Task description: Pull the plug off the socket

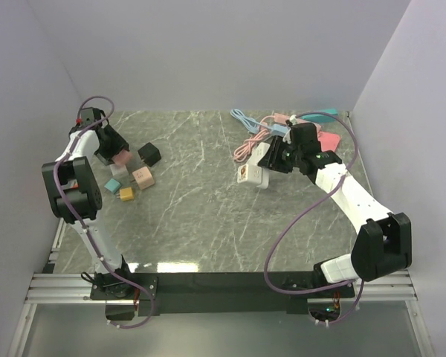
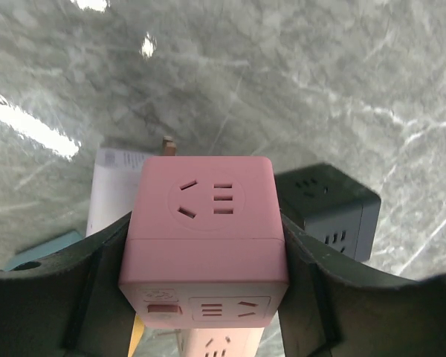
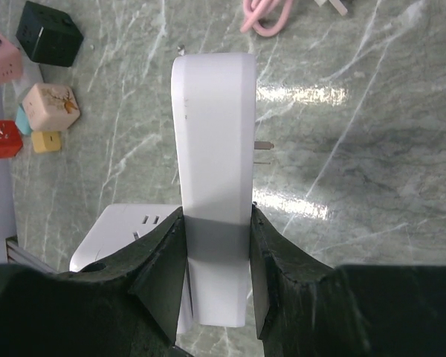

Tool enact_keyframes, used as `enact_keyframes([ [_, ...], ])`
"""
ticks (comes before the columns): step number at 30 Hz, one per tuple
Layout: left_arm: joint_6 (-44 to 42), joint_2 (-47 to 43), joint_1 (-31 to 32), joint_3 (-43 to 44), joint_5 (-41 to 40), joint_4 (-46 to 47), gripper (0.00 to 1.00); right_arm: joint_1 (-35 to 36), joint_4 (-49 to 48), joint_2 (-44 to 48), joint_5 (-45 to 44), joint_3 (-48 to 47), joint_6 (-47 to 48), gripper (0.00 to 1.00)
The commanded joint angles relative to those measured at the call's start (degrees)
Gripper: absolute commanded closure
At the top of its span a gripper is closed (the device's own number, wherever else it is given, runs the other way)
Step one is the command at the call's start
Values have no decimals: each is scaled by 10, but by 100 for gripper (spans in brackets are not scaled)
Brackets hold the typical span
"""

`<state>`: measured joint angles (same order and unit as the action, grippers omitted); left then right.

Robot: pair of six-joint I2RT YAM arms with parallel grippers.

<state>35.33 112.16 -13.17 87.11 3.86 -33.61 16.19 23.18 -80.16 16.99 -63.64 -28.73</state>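
Observation:
My right gripper (image 3: 215,238) is shut on a flat white plug (image 3: 212,149) and holds it upright above the table. Its two metal prongs (image 3: 262,152) stick out bare to the right. A white socket block (image 3: 126,230) is held up in the air with the plug, joined to it just behind and to the left; in the top view the socket block (image 1: 251,175) hangs beside my right gripper (image 1: 279,158). My left gripper (image 2: 204,245) is shut on a pink socket cube (image 2: 204,216), at the far left in the top view (image 1: 120,158). A brass prong (image 2: 167,143) shows behind the cube's top edge.
Around the left gripper lie a black cube (image 1: 149,155), a peach cube (image 1: 142,177), a teal piece (image 1: 113,186) and a yellow piece (image 1: 126,194). Pink cable (image 1: 249,145) and blue cable (image 1: 245,119) lie coiled at the back right. Walls close in on three sides.

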Motion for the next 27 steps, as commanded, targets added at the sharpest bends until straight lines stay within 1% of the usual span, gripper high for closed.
enact_keyframes([
  [1, -6, 24, -2, 33, -36, -13, 71, -3, -11, 18, 7, -25, -4, 100],
  [2, -6, 25, -2, 35, -37, -14, 62, -2, -11, 18, 6, -26, -4, 100],
  [3, -5, 22, -2, 33, -37, -13, 43, -3, -11, 18, 6, -27, -4, 100],
  [4, -4, 18, -2, 32, -37, -10, 34, -3, -11, 17, 6, -28, -4, 100],
  [5, 0, 12, -2, 25, -37, -7, 20, -3, -10, 16, 6, -31, -4, 100],
  [8, 0, -16, -2, 13, -27, 2, 1, -2, -6, 8, 7, -42, -2, 100],
  [14, -6, -77, 15, 2, 8, -1, 1, -1, -2, -18, 14, -62, -1, 100],
  [16, -17, -99, 43, -1, 24, -6, 1, 2, -1, -26, 14, -66, -3, 100],
  [18, -38, -119, 74, -7, 74, 0, 1, 4, 3, -32, 9, -72, -4, 100],
  [19, -47, -122, 115, -11, 96, 6, 1, 9, 5, -41, 3, -76, -3, 100],
  [20, -61, -125, 133, -8, 132, 6, 0, 17, 13, -46, -7, -83, -2, 100],
  [21, -68, -125, 165, -6, 150, 8, 1, 21, 17, -52, -10, -85, -3, 100],
  [22, -72, -128, 214, -7, 170, 17, 1, 24, 19, -61, -11, -87, -4, 100],
  [23, -76, -130, 237, -12, 190, 28, 1, 31, 20, -66, -11, -90, -9, 100],
  [24, -74, -135, 258, -15, 220, 55, 1, 35, 23, -70, -16, -93, -11, 100],
  [25, -66, -139, 294, -20, 247, 79, 1, 38, 27, -81, -17, -97, -14, 100],
  [27, -51, -146, 334, -39, 295, 116, 1, 45, 25, -94, -14, -99, -23, 100],
])
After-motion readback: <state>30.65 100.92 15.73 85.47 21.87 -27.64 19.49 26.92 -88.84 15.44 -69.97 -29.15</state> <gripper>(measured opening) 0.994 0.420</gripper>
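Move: Just below the left hand, within a centimetre or two sideways and about 5 cm down, lies the drop spot for the pink plug it holds. The black plug stands about 9 cm right and 2 cm farther out, the beige plug some 6 cm right and 6 cm back. The white plug block is roughly 43 cm right, 10 cm back and 6 cm higher; from the right hand, 7 cm left, 3 cm back, 3 cm lower. Opening wide almost on the spot, the left fingers let go of the pink plug beside the black and beige plugs; the hand then rises and sweeps some 28 cm right, about 10 cm up, swinging clockwise roughly 45 degrees towards the white plug block. The right hand keeps its grip on the white socket, easing left and down about 2 cm each. ##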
